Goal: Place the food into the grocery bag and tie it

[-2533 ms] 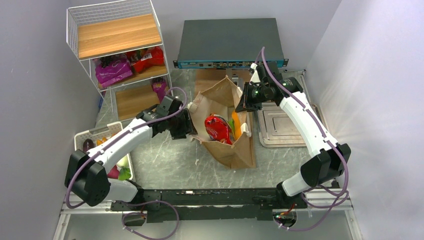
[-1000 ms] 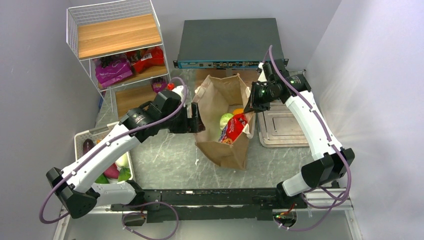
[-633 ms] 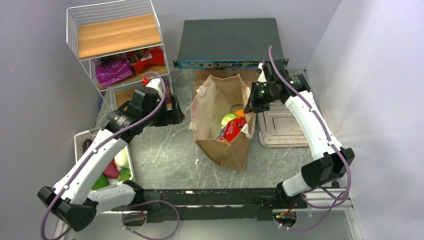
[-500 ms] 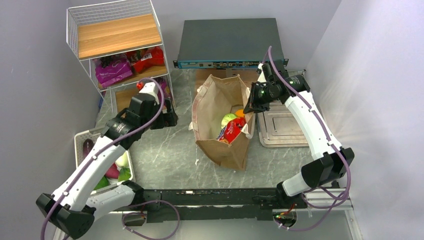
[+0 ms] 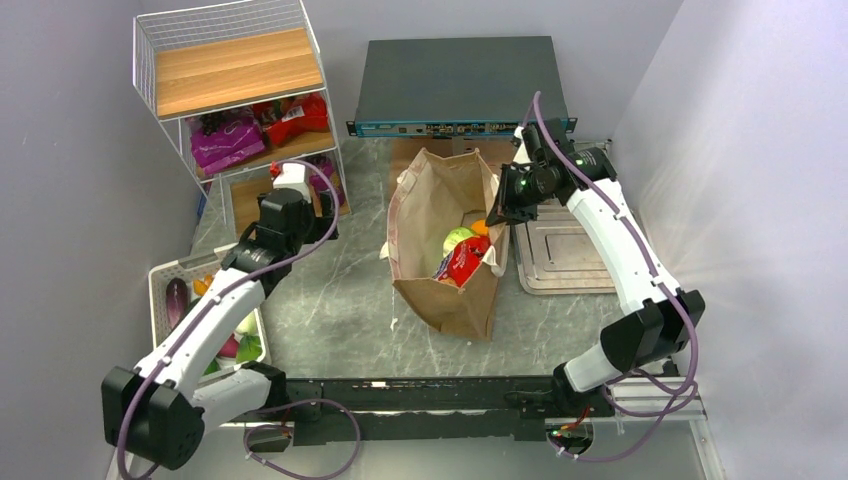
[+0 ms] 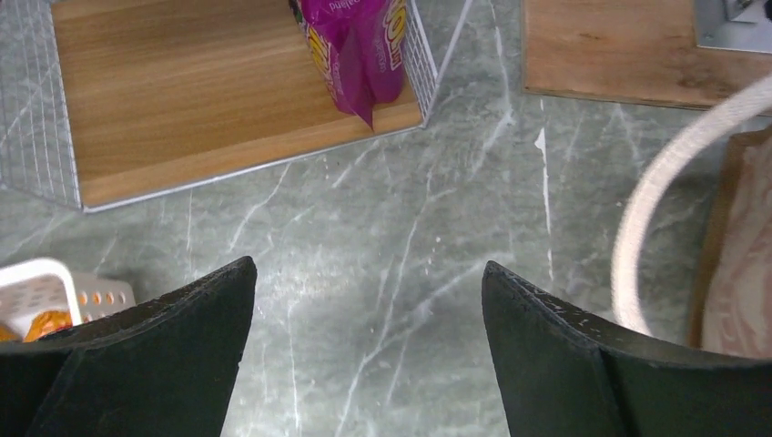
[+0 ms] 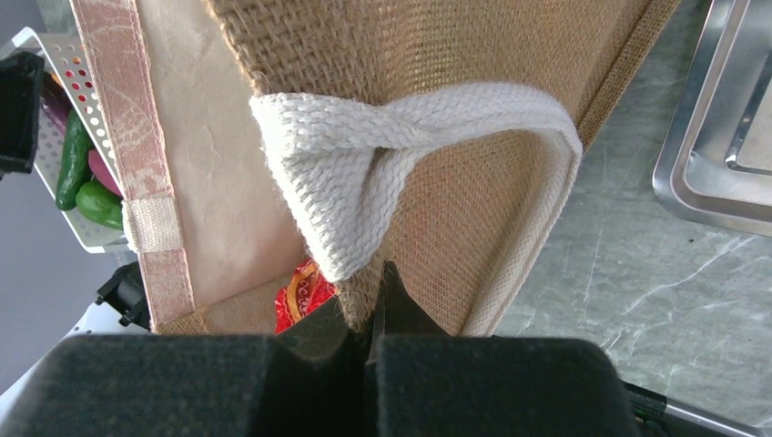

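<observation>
The grocery bag (image 5: pixel 445 290) stands open at mid-table. Inside it lie a pale-green cabbage (image 5: pixel 457 239), a red snack packet (image 5: pixel 463 262) and an orange piece (image 5: pixel 481 226). My right gripper (image 5: pixel 503 205) is shut on the bag's right rim, just below the cream handle (image 7: pixel 401 146); the right wrist view shows woven fabric pinched in the right gripper (image 7: pixel 373 296). My left gripper (image 5: pixel 320 228) hangs open over bare table left of the bag. Nothing sits between the left gripper (image 6: pixel 369 266) fingers. A purple packet (image 6: pixel 355 45) leans in the wire shelf ahead, and the bag's left handle (image 6: pixel 655 200) loops at the right.
A wire shelf (image 5: pixel 230 100) at back left holds purple packets (image 5: pixel 225 140) and red packets (image 5: pixel 295 115). A white basket (image 5: pixel 200 300) of vegetables sits at the left edge. A dark box (image 5: pixel 460 85) is behind the bag, and a metal tray (image 5: pixel 560 250) to its right.
My left arm pulled back from the bag's left rim toward the shelf, and its gripper opened wider. The bag settled more upright. The right gripper kept its hold.
</observation>
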You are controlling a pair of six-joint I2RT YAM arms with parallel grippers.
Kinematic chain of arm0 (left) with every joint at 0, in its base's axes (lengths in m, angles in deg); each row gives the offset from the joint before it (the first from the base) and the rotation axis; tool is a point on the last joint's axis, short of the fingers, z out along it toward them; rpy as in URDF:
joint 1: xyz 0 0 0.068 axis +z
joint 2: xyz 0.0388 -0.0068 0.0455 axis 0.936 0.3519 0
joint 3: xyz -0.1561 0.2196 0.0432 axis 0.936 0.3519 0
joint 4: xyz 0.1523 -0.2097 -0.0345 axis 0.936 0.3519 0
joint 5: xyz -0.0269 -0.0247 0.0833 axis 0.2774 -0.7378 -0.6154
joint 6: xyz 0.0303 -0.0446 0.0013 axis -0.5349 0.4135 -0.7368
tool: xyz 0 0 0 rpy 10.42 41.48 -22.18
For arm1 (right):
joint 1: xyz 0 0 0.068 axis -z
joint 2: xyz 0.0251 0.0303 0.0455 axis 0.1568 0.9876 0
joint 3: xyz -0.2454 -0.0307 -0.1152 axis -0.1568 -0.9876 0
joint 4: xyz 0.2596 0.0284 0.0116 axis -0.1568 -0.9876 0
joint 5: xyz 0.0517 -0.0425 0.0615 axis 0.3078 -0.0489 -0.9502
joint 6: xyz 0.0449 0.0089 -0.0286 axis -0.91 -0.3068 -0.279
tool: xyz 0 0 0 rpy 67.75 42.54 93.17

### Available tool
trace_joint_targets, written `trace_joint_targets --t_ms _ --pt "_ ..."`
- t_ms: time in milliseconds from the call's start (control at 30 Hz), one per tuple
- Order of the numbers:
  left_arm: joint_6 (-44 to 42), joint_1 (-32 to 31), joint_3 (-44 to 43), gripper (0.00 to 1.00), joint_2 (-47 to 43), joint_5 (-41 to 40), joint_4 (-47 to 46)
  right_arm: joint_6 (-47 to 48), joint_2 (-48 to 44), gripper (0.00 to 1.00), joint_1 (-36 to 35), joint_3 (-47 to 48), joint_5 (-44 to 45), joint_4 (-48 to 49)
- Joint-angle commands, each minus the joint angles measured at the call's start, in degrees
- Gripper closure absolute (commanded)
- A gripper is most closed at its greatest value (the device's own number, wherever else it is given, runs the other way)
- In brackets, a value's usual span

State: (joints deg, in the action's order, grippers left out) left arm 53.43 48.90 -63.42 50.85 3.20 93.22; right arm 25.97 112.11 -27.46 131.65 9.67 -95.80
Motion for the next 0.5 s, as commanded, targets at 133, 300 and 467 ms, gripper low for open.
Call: trace_joint_targets --t_ms 133,300,467 --pt "-8.4 4.28 7.75 0.08 5.77 7.3 -28.04 -0.09 2.56 1.0 0.23 6.03 -1.12 2.5" --pt "-8.8 5.85 8.28 0.09 12.18 8.57 -35.71 0.16 5.56 1.0 0.18 9.07 -1.3 1.2" --pt "-10.51 6.27 6.59 0.12 16.9 8.9 -41.38 0.36 7.99 1.0 0.29 11.87 -1.31 0.22"
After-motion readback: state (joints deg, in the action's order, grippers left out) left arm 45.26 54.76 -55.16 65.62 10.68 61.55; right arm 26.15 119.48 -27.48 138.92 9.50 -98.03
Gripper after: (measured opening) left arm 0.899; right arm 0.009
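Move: The purple snack bag stands on the lowest shelf about 19 cm ahead of the left gripper, nearly in line, some 13 cm lower. The shelf post is roughly 5 cm to the right of that snack bag and 6 cm nearer; the grocery bag lies about 25 cm to the left gripper's right and 3 cm ahead. From the right gripper, pinching the grocery bag's rim, the snack bag is about 20 cm ahead, 38 cm left; the grocery bag's middle is 9 cm left, 2 cm ahead. Bring the left gripper forward about 7 cm towards the purple snack bag on the lowest shelf, sinking some 4.5 cm on the way and levelling off at the end, with the open fingers tipping up slightly. Meanwhile keep the right fingers shut on the grocery bag's rim and draw it gently forward, a couple of centimetres. ##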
